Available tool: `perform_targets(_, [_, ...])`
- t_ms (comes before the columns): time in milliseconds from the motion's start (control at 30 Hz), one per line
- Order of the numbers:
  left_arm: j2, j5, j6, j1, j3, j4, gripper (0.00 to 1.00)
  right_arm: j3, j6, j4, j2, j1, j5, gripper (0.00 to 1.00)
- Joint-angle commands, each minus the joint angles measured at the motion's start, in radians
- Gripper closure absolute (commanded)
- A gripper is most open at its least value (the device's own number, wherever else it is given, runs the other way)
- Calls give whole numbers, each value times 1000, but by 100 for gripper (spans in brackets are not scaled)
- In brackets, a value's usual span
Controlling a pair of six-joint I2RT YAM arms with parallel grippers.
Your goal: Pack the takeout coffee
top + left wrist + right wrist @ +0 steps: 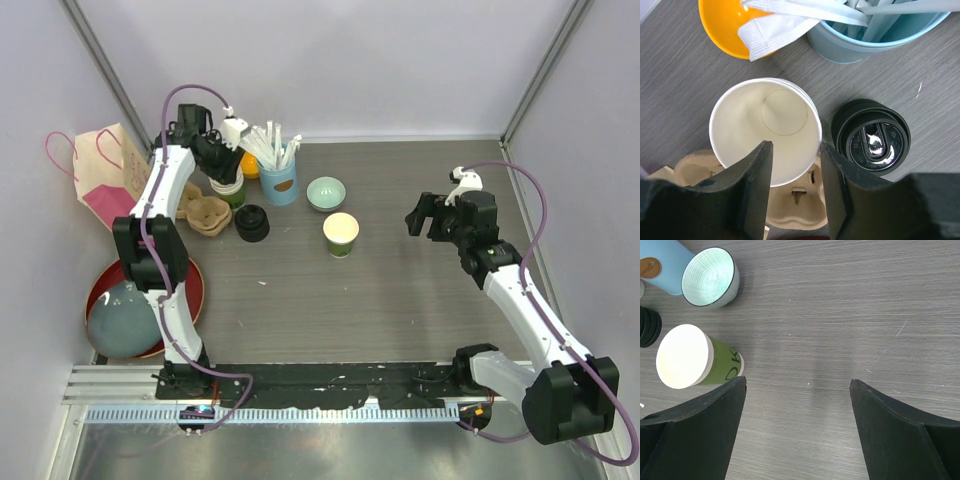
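Observation:
One takeout coffee cup [341,234], dark green outside and cream-white inside, stands uncovered mid-table; in the right wrist view this cup [685,357] is at the left. Another open cup [765,127] stands at the back left against a cardboard carrier [795,200]. My left gripper [796,146] hangs over its near rim, jaws partly apart: one finger [757,190] covers the cup's mouth and the other sits just outside the rim. Whether either touches the cup is unclear. A stack of black lids [871,137] lies right of that cup. My right gripper [797,381] is open over bare table.
A blue cup of white straws [278,178], an orange bowl [722,25] and a pale green bowl [325,193] crowd the back. A pink paper bag [105,175] leans at the far left. A red tray [190,290] with a grey-blue dish sits at the near left.

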Motion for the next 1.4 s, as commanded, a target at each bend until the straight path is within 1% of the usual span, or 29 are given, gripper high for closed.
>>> perform_targets(0, [-22, 5, 46, -2, 19, 46, 55, 37, -10, 20, 6, 5, -34, 11])
perform_targets(200, [1, 2, 62, -2, 30, 0, 55, 38, -12, 9, 14, 5, -15, 11])
perform_targets(300, [6, 17, 66, -2, 30, -19, 57, 40, -13, 2, 15, 4, -1, 11])
perform_targets(400, [13, 20, 63, -2, 27, -28, 62, 41, -13, -1, 17, 5, -1, 11])
perform_targets(533, [18, 25, 82, 0, 16, -43, 71, 41, -13, -3, 17, 4, -3, 11])
perform_targets(700, [7, 9, 97, -2, -10, -36, 74, 40, -15, -7, 15, 5, 5, 11])
perform_targets(767, [0, 5, 102, -2, -16, -29, 78, 41, -12, -6, 15, 5, 5, 11])
perform_targets(800, [-5, 8, 102, -2, -16, -28, 84, 41, -13, -6, 15, 5, 3, 11])
perform_targets(867, [-17, 20, 103, -2, -21, -29, 90, 41, -10, -6, 17, 5, 3, 11])
perform_targets(900, [-23, 23, 103, -2, -22, -28, 100, 40, -12, -7, 14, 5, 3, 11])
perform_targets(1133, [-80, 25, 103, -2, -62, 1, 100, 32, -9, -12, 8, 4, 0, 11])
perform_targets(1367, [-74, 17, 85, -2, 31, -75, 100, 33, -5, -11, 8, 4, -11, 11])
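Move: The stack of paper cups stands right under the left hand, its middle about 1 cm ahead, 2 cm to the left and some 6 cm below, with the half-open fingers already astride the right side of its rim. From this hand the black lids are about 5 cm back and 4 cm right, the cup carrier 9 cm left and 2 cm back, and the blue straw holder 8 cm right and 2 cm ahead. From the right hand the stack lies roughly 45 cm left and 16 cm ahead. The left hand hovers almost in place with one finger inside the top cup's mouth and the other outside, then sinks about 2 cm over the right edge of the stack, easing slightly back while the fingers close from about half open to shut, pinching the thin rim wall. Keeping that pinch, the hand starts to lift by just under 1 cm and draws back another 1 cm, with only about 5 degrees of wrist turn in all. ##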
